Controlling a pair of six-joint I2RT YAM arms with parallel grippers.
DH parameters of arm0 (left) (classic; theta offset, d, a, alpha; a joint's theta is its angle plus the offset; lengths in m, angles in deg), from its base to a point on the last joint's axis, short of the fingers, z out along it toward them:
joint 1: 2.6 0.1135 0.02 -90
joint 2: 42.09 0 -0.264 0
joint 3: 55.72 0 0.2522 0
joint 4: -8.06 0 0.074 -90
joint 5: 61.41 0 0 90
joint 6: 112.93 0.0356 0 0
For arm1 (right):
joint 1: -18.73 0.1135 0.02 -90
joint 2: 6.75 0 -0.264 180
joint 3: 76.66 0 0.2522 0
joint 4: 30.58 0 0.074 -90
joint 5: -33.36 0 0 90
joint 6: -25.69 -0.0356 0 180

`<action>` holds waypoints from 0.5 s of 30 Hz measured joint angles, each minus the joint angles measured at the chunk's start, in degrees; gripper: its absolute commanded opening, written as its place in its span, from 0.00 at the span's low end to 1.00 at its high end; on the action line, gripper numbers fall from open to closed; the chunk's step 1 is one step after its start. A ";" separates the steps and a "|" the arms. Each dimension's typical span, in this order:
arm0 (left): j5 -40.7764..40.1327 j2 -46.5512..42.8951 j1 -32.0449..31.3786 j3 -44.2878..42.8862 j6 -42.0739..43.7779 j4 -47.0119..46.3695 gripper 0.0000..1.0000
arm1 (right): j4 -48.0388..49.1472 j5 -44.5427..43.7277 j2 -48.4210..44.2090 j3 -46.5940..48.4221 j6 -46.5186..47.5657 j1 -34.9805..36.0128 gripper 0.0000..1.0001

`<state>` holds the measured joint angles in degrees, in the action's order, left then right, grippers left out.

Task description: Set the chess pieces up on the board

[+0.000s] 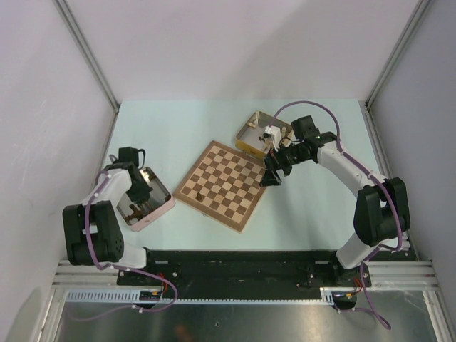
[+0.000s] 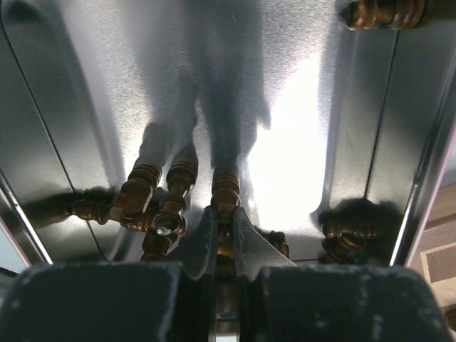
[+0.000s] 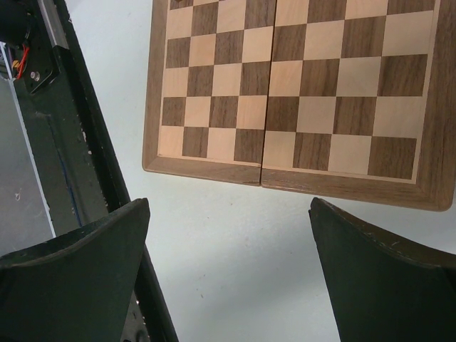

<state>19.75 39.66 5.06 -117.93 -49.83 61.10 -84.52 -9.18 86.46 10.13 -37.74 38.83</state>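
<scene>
The board (image 1: 222, 185) lies at an angle in the middle of the table, with one small dark chess piece (image 1: 197, 193) near its left corner. My left gripper (image 2: 225, 212) reaches into the pink tin (image 1: 162, 208) and is shut on a dark brown chess piece (image 2: 225, 187) that lies on the tin's shiny floor. More dark pieces (image 2: 137, 197) lie close on its left, and another (image 2: 355, 228) on its right. My right gripper (image 3: 229, 206) is open and holds nothing, hovering over bare table just off the board's edge (image 3: 285, 178).
A yellow tin (image 1: 251, 132) stands beyond the board's far right side, behind the right arm. One dark piece (image 2: 385, 11) lies at the far end of the pink tin. The tin's walls (image 2: 420, 185) close in on both sides of the left gripper.
</scene>
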 measured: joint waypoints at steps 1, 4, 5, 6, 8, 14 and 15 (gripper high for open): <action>0.07 -0.13 -0.20 0.00 0.04 -0.02 0.05 | 0.00 0.00 0.00 0.00 0.00 0.00 1.00; 1.01 -0.87 -1.07 0.00 0.31 -0.04 0.03 | -0.02 -0.02 0.02 0.02 0.00 0.00 1.00; 1.66 -1.40 -1.49 0.00 0.48 -0.07 0.02 | -0.04 0.00 0.02 0.02 0.00 0.00 1.00; 2.05 -2.25 -2.12 0.00 0.66 0.00 0.02 | -0.04 -0.02 0.02 0.02 0.00 0.00 1.00; 3.23 -4.39 -3.32 0.00 1.31 0.02 0.02 | -0.04 -0.02 0.02 0.02 0.00 0.00 1.00; 6.56 -12.61 -6.69 0.00 2.56 0.76 0.02 | -0.09 -0.02 0.02 0.07 0.00 0.00 1.00; 7.43 -13.70 -7.28 -0.02 2.56 0.90 0.01 | -0.09 0.00 0.02 0.07 0.00 0.00 1.00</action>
<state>27.18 25.96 -2.22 -117.95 -47.27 62.00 -84.61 -9.18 86.48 10.20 -37.74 38.83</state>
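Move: The dark chess piece already pinched in the left fingers, low in the pink tray, is bound for the chess board, whose middle lies about 27 cm to the right and 6 cm ahead, around fingertip height. The dark piece already on the board is some 18 cm right and 3 cm ahead; loose dark pieces lie about 3 cm left and 1 cm back. From the idle right hand, the board's middle is roughly 12 cm left, 2 cm ahead and 14 cm below. The dark piece stays pinched as the left hand lifts it off the tray floor, about 5.5 cm up and as far to the right, towards the board. It starts slowly, then gathers speed; the wrist turns some 15 degrees clockwise while the fingertips swing a little forward. ##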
